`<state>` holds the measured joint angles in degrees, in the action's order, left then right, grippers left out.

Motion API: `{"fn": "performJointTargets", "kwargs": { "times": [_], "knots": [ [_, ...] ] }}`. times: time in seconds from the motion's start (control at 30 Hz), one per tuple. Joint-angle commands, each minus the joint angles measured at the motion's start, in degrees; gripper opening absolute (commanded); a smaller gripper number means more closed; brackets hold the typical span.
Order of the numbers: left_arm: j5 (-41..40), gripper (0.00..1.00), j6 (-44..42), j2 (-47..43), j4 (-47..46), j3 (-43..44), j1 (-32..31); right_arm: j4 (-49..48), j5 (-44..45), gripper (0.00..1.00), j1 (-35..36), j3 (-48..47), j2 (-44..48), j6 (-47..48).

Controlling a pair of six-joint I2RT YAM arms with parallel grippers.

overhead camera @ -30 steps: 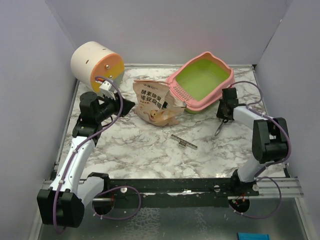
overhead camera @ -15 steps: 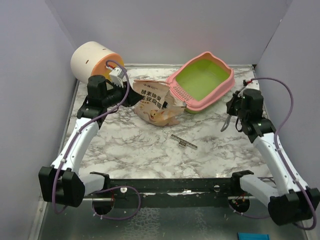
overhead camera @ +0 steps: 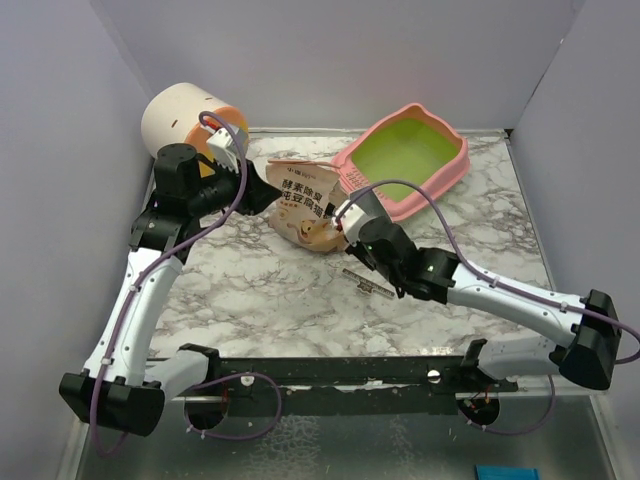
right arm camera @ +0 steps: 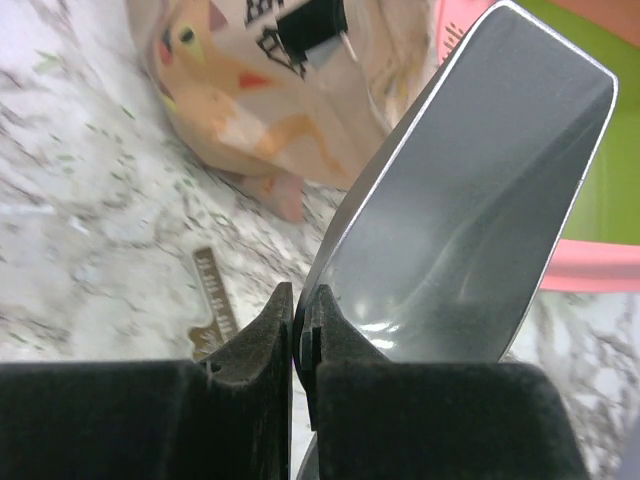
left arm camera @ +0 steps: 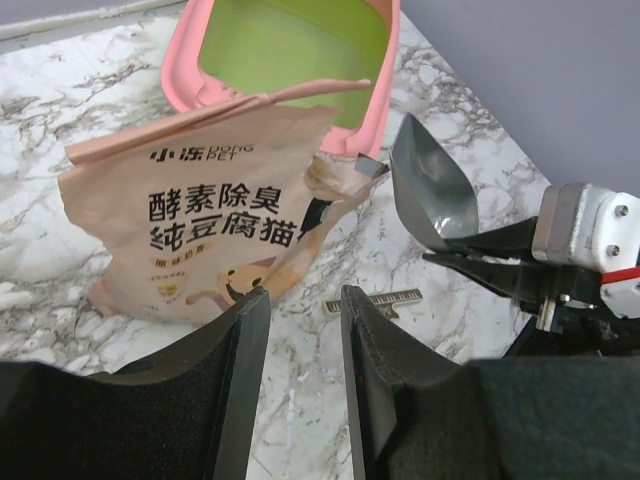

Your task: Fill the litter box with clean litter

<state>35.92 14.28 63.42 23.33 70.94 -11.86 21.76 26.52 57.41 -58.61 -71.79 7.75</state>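
Observation:
The pink litter box with its lime-green inside sits tilted at the back right. No loose litter shows anywhere. A crinkled peach-pink bag stands in front of it. My right gripper is shut on the handle of a grey metal scoop, whose empty bowl is raised beside the bag's right side. At the bag's left edge my left gripper is open, with only tabletop between its fingers.
A cream-and-orange cylinder lies at the back left, just behind the left wrist. A thin brown strip lies on the marble table below the bag. Walls close in the left, back and right.
The right arm has swung left from beside the litter box to the bag, shutting on the scoop and carrying it along. The left gripper has risen toward the bag's left edge and opened a little.

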Motion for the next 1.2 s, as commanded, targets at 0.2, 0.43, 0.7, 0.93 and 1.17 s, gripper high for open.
{"fn": "performJointTargets", "kwargs": {
  "times": [0.2, 0.43, 0.7, 0.93, 1.17],
  "knots": [
    [-0.4, 0.38, 0.1, -0.7, 9.0, 3.6, -0.2, -23.3, 19.6, 0.01, 18.0, 11.9, 6.6, 28.4],
    [2.9, 0.37, 1.4, 1.7, 9.7, 6.4, -2.1, -26.0, 22.3, 0.01, 25.2, 9.9, 3.0, 30.5],
    [5.8, 0.36, -1.3, 1.4, 12.5, 3.5, -3.7, -33.8, 24.8, 0.01, 28.1, 10.5, -1.1, 38.1],
    [11.1, 0.37, -2.1, -3.4, 7.8, 0.0, -4.5, -32.0, 23.2, 0.01, 28.2, 8.2, -2.4, 34.1],
    [16.1, 0.38, -2.2, -7.5, 4.4, -2.8, -4.5, -31.5, 23.1, 0.01, 28.2, 7.3, -3.1, 33.0]
  ]
}}
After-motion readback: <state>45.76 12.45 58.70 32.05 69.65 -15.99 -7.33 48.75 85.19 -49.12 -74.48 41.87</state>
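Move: The scoop is already in the right hand. From that hand the bag stands about 13 cm ahead, 12 cm to the left, its middle some 10 cm lower; the metal strip lies almost straight below, 19 cm down and 3 cm ahead. The litter box is roughly 31 cm ahead, 13 cm to the right and 16 cm lower. From the empty left hand the bag is about 11 cm ahead, 5 cm right and 25 cm below. The scoop, still pinched in the right fingers, is drawn back and left about 8 cm each way and slightly up, from beside the bag's right side round to its front, mostly in the first half second; the wrist tips the fingers up some 30 degrees, turning counter-clockwise and dropping its left side. Meanwhile the left hand, open and empty, backs off about 7 cm, drifting right and turning clockwise. ##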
